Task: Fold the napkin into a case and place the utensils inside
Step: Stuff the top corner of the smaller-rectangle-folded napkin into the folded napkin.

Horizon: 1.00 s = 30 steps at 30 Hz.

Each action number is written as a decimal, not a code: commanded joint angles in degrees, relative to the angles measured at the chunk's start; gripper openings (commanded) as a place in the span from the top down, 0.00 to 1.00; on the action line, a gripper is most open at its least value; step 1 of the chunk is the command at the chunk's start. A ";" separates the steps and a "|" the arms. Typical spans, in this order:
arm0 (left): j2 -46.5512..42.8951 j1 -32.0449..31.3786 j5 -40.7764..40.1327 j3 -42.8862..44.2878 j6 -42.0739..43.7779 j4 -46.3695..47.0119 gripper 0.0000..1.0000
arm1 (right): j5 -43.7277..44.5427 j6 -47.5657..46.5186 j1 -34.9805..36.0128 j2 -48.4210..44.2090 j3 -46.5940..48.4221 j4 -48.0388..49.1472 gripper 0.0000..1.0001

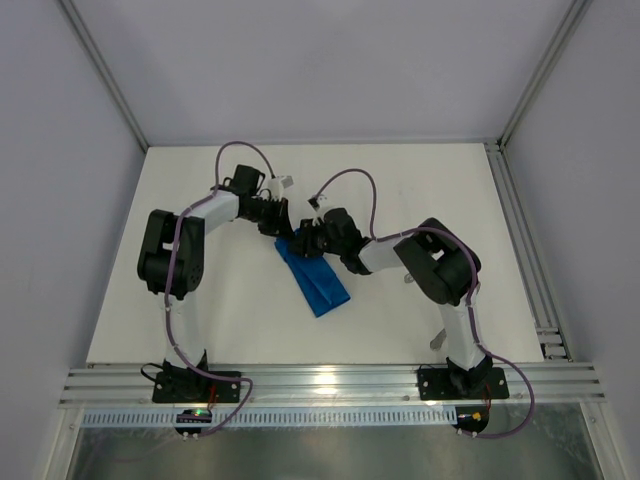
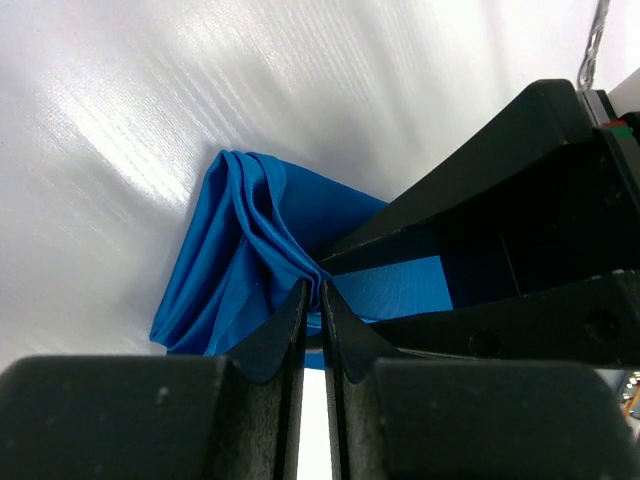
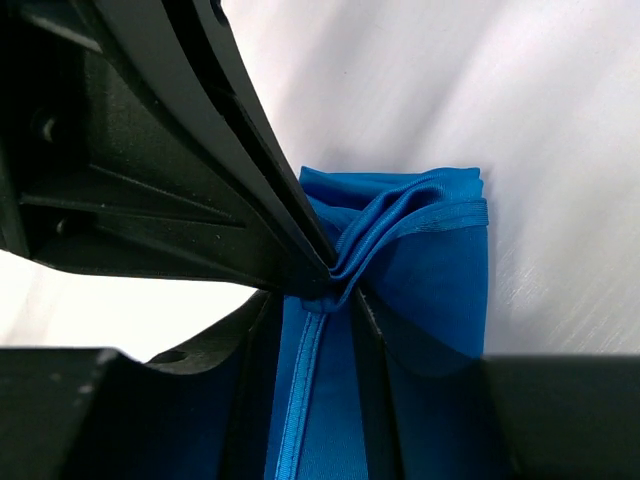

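The bright blue napkin lies as a narrow folded strip slanting across the middle of the table. Both grippers meet at its far end. My left gripper is shut on a bunched pinch of the napkin's folds. My right gripper straddles the napkin. Its jaws stand apart, with a hemmed edge running loose between them. The utensils are mostly hidden under the right arm; only small silver ends peek out beside it.
The right gripper's black body fills the right of the left wrist view, tip to tip with mine. An aluminium rail borders the table's right side, and another runs along the near edge.
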 commanded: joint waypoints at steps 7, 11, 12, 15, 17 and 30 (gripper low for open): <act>0.65 0.90 8.32 -1.76 -11.52 7.38 0.89 | 5.80 2.29 -0.30 -0.96 -1.95 4.67 0.61; 0.38 0.90 9.90 -3.88 -13.11 9.23 0.89 | 7.38 3.35 -0.30 -0.25 -1.25 3.88 0.69; 0.47 0.90 10.07 -4.31 -13.46 9.14 0.89 | 8.25 3.52 -0.22 0.01 -1.07 3.71 0.70; 0.56 0.90 9.64 -4.76 -13.38 8.88 0.89 | 8.79 3.96 -0.22 0.27 -0.28 2.39 0.81; 0.56 0.90 9.29 -4.58 -12.42 8.18 0.89 | 9.40 4.31 -0.30 0.27 -0.10 1.77 0.89; -8.22 0.99 -1.61 -1.85 3.56 -2.55 0.59 | 8.97 4.93 -0.39 -0.25 -0.28 0.37 0.96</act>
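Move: The left gripper still pinches the napkin's top corner between its fingertips; the right gripper's parted fingers stand around that same tuck, which is only about 1 cm to their left and level with them. The folded napkin's body has its middle about 8 cm back and 2 cm right of the right hand, some 2 cm below it. The fork lies roughly 28 cm to the right and 3 cm back of the right hand. Shut the right gripper on the tucked corner, easing about 1 cm to the right and forward and turning slightly clockwise. Meanwhile nudge the left fingers about 1 cm right into the tuck, tipping the wrist some 10 degrees; once the right grip is closed, open the left fingers, let go and back off about 1.5 cm left, rising a little. ##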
